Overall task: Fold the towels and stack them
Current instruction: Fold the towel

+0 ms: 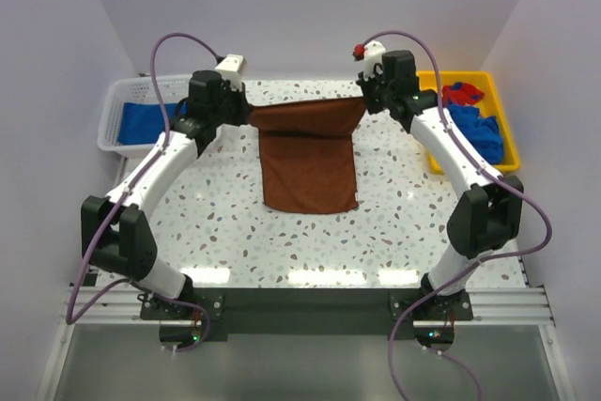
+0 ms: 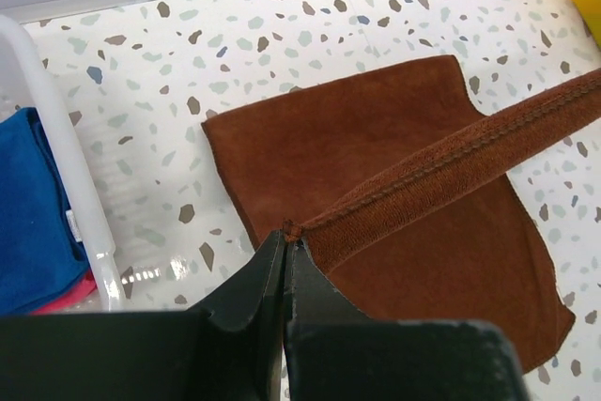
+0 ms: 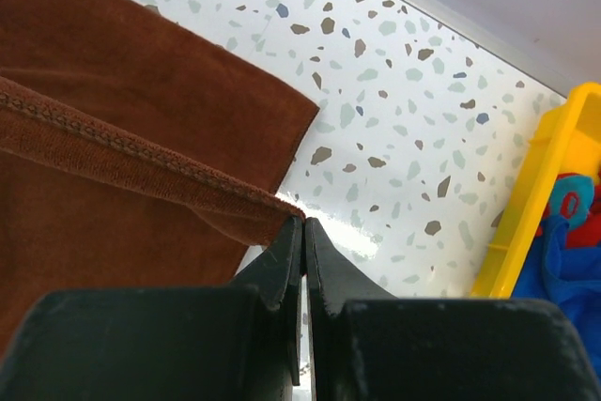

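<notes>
A rust-brown towel (image 1: 310, 161) hangs between both grippers at the far middle of the table, its lower part lying on the speckled surface. My left gripper (image 1: 246, 112) is shut on the towel's left top corner; in the left wrist view (image 2: 287, 232) the hem (image 2: 451, 161) stretches away taut from the tips. My right gripper (image 1: 366, 100) is shut on the right top corner, seen in the right wrist view (image 3: 304, 221) with the hem (image 3: 113, 143) running left. Blue towels lie in the white basket (image 1: 141, 122) and, with a red patterned one (image 1: 462, 93), in the yellow tray.
The white lattice basket (image 1: 117, 105) stands at the far left edge of the table. The yellow tray (image 1: 502, 105) stands at the far right. The table's back wall is just behind both grippers.
</notes>
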Controlling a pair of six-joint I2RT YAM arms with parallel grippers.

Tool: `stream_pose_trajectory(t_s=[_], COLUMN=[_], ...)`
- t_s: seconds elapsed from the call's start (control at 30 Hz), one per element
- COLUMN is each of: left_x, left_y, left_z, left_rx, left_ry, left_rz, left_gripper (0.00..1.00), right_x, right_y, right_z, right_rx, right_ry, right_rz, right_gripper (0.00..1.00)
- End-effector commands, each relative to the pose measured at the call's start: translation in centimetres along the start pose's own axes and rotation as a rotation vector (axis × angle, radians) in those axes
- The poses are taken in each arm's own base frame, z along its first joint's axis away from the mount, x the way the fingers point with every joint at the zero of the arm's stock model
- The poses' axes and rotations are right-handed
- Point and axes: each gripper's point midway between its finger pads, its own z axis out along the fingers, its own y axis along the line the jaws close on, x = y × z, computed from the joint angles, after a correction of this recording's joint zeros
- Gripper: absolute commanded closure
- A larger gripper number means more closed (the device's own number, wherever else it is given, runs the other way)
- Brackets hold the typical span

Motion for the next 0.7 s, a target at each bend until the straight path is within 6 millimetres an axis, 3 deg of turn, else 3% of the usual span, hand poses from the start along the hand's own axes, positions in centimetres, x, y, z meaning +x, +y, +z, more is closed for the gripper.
stream_pose_trajectory(t_s=[0.0,0.27,0.47,0.67], left_x=[0.7,5.2,10.2,15.4], left_y=[2.6,0.8,-1.5,-2.1], left_z=[-2.5,-3.7,-4.2,-4.5], left_rx=[-0.109,-0.059,-0.011,-0.040], left_ry=[0.018,0.133,0.238,0.338], left_rz=[-0.039,-0.086,-0.105,-0.112], left_gripper=[1.00,1.00,1.00,1.00], right_x=[0.7,3.8,7.8,12.4], right_y=[-4.5,-3.3,-1.6,1.5], right_z=[-2.8,-4.4,-5.0,-4.6], right_rx=[0.206,0.199,0.183,0.113], right_ry=[0.050,0.105,0.186,0.287], right_rz=[-0.035,0.023,0.130,0.313], right_gripper=[1.00,1.00,1.00,1.00])
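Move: Each hand already holds a corner of the brown towel's raised edge, and both are bound for the near edge of its lower layer. Its near left corner lies about 15 cm back, 3 cm right and 21 cm below the left hand; the white basket is some 25 cm left and 9 cm ahead. From the right hand, the near right corner is roughly 17 cm straight back and 22 cm below, the yellow bin about 29 cm right and 5 cm ahead. Keeping both corners pinched and the edge stretched between them, the two hands travel together back towards the bases, over the towel's flat lower layer towards its near edge, the left about 10 cm and the right a little less. They run almost level at first, then sink steadily, some 8 to 9 cm in all, while both wrists tip down about 15 degrees and the fingers stay shut. ##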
